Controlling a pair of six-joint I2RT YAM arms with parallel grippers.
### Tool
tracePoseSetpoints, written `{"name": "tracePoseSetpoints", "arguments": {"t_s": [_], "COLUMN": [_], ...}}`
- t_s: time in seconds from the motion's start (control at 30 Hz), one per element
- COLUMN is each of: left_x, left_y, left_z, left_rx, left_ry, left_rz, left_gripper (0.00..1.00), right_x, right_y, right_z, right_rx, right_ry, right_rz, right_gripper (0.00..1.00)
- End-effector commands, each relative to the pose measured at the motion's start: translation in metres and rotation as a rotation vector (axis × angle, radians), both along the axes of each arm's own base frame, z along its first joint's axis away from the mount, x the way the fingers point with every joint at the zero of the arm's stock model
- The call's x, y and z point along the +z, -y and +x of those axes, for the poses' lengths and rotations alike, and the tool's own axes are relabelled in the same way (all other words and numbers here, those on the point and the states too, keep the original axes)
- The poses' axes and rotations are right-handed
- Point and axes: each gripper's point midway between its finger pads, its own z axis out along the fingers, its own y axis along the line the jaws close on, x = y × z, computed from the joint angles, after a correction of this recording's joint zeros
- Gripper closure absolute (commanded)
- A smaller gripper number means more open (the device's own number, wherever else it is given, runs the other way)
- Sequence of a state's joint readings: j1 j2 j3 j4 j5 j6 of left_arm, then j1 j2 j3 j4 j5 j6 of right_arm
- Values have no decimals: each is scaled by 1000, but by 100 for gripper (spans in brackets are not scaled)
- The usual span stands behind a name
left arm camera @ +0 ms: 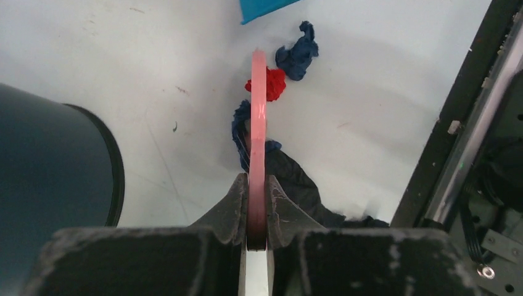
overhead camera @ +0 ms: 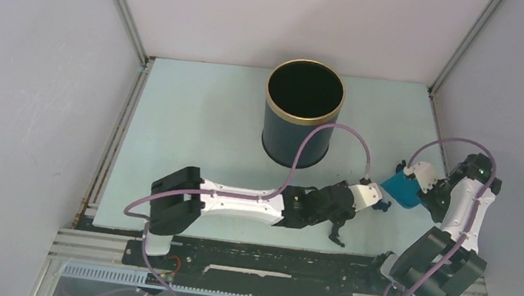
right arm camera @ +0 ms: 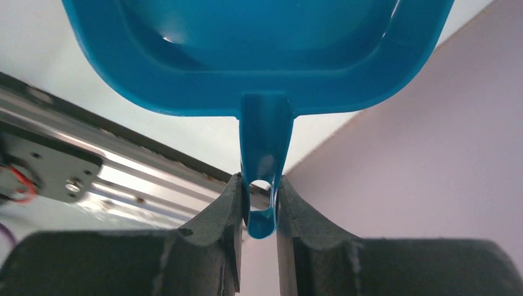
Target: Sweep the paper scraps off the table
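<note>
My left gripper (left arm camera: 257,185) is shut on the thin pink brush (left arm camera: 258,117), seen edge-on and reaching out over the table (left arm camera: 382,80). Paper scraps lie round the brush tip: a red one (left arm camera: 277,84), a dark blue one (left arm camera: 299,52) and another blue one (left arm camera: 239,126) on its left. A dark crumpled mass (left arm camera: 299,185) sits right of the brush; I cannot tell what it is. Just past the scraps is the blue dustpan (overhead camera: 399,190), its corner (left arm camera: 265,7) showing. My right gripper (right arm camera: 262,206) is shut on the dustpan's handle (right arm camera: 265,135).
A tall dark bin (overhead camera: 301,115) with a gold rim stands at the middle back, close on the left in the left wrist view (left arm camera: 55,179). The black rail strip (overhead camera: 261,260) runs along the front edge. Grey walls close in both sides.
</note>
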State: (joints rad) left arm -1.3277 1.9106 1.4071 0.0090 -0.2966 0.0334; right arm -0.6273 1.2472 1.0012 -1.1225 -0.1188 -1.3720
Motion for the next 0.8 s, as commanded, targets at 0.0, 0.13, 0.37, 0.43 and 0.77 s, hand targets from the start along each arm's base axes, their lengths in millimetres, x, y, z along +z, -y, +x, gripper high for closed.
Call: {"name": "tracePoseSetpoints", "arguments": {"t_s": [0.0,0.13,0.37,0.43,0.77], "left_x": [39,84,135,133,74], "left_y": [-28,-51,-86,-98,-156], "left_z": [-2,11,12,8,-24], "left_rx": [102,209,298,317,497], "left_ry": [14,85,81,43,-232], "left_rz": [-31,-103,-173,-150,-9], "left_gripper": [100,100,100,100,100], "right_x": [13,20,38,41,18], "right_y": [32,50,74,74,65], "right_z": [3,10,14,16,52], "right_rx": [207,296,386,423,599], "right_ry": [-80,-128,-204,-218,-291], "right_rz": [-223,-338,-503,-522,-692], "right_gripper": [100,100,100,100,100]}}
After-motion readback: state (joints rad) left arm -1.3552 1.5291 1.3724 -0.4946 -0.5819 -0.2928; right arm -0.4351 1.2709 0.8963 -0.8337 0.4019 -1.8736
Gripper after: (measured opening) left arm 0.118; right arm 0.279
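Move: The long dark scrap lies under the left gripper, about 5 cm back and 2 cm left of it, some 12 cm below. Down there too are the red scrap, about 5 cm ahead and 6 cm right, and the blue scrap, 4 cm ahead and 10 cm right; the bin stands about 22 cm ahead and 16 cm left. From the right gripper the blue scrap is about 14 cm left, 4 cm ahead and 10 cm below; the black scrap is 11 cm left, 18 cm ahead. Lift the brush clear of the red and dark scraps and carry the left gripper up and about 13 cm left, turning it some 20 degrees counter-clockwise, then let it sink a little at the end. Meanwhile draw the dustpan away from the blue scrap, the right gripper going about 6 cm right and slightly forward, rising then dipping, its fingertips swinging out to the right. Keep both grips. ##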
